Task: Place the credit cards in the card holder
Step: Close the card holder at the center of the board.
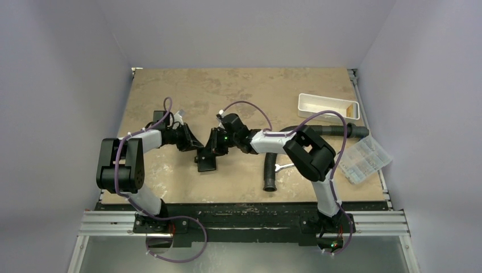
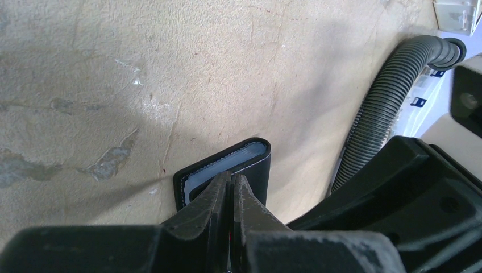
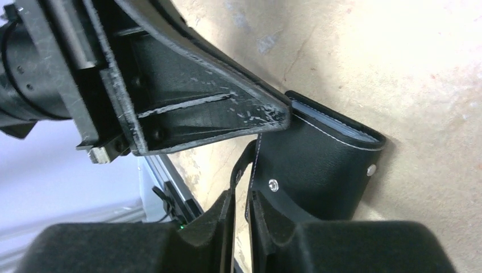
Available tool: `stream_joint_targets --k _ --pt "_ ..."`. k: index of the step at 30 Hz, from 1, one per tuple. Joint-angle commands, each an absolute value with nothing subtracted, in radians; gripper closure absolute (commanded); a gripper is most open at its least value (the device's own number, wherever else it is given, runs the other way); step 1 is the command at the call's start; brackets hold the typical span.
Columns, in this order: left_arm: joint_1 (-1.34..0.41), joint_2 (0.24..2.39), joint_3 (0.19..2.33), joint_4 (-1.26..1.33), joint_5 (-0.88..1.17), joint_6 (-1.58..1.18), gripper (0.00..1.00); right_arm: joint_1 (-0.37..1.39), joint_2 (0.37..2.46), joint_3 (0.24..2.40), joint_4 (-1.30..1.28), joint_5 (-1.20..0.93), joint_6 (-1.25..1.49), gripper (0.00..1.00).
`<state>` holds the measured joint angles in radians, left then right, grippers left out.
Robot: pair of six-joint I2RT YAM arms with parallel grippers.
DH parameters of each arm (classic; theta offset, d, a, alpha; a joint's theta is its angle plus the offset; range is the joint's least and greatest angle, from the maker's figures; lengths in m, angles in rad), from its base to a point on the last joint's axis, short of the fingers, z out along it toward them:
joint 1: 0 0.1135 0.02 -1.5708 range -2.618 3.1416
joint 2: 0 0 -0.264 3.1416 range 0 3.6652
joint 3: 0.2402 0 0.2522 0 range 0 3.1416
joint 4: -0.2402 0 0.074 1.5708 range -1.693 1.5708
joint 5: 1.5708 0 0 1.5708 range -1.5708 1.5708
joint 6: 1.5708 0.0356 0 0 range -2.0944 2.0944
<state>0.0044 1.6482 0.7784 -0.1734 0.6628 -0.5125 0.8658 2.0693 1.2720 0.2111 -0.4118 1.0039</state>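
Observation:
The black card holder (image 1: 207, 164) lies tilted on the table between my two grippers. Greyish credit cards (image 2: 227, 163) sit inside it, only their edges showing (image 3: 335, 122). My left gripper (image 2: 231, 177) is shut on the holder's upper edge, and its finger (image 3: 227, 108) meets the holder's corner in the right wrist view. The holder's (image 3: 318, 165) thin stitched flap hangs down into my right gripper (image 3: 243, 196), whose jaws stand slightly apart with table showing between them. From above, the left gripper (image 1: 193, 142) and right gripper (image 1: 212, 151) meet over the holder.
A black corrugated hose (image 1: 273, 165) lies right of the holder and reaches the far right. A silver wrench (image 1: 284, 166) lies beside it. A white tray (image 1: 328, 106) sits at the back right, and a clear compartment box (image 1: 364, 159) at the right edge.

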Motion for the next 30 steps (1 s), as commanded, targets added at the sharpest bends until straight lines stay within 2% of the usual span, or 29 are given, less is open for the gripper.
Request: stream_joint_targets --k 1,4,7,15,21,30 --pt "0.007 1.663 0.795 -0.189 0.644 -0.482 1.0 0.881 2.059 1.345 0.197 -0.429 0.933 0.75" --pt "0.008 1.663 0.796 -0.189 0.644 -0.483 1.0 0.887 2.061 1.355 0.206 -0.427 0.943 0.67" --pt "0.007 1.663 0.795 -0.186 0.649 -0.483 1.0 0.892 2.087 1.392 0.179 -0.433 0.942 0.64" --pt "0.007 1.655 0.795 -0.184 0.65 -0.483 1.0 0.9 2.125 1.427 0.143 -0.428 0.941 0.66" --pt "0.008 1.651 0.794 -0.183 0.651 -0.483 1.0 0.901 2.087 1.42 0.081 -0.368 0.878 0.59" --pt "0.008 1.651 0.795 -0.181 0.654 -0.485 1.0 0.9 2.059 1.376 0.091 -0.379 0.875 0.58"
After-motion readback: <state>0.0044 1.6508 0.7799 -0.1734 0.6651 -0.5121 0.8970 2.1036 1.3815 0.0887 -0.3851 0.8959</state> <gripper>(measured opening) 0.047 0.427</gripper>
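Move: The card holder lies under the right hand, its middle about 4 cm below, 1 cm to the right and 1 cm nearer the base. Its closing strap stands at the left edge, some 2 cm left of the right fingertips, level with them and 2 cm lower; the snap stud sits about 1 cm left and 3 cm below, also level. From the left hand the holder's middle is roughly 5 cm back, 3 cm right and 1 cm below. Left fingertips, shut, stay on the holder's far left part, the arm still. By the strap's free end the right gripper spreads its nearly shut fingers to almost half open, rising about 2 cm while reaching some 2.5 cm left; it then comes down again and 1.5 cm back to the right, tilting about 5 degrees, to bring one fingertip against the strap beside the stud. ##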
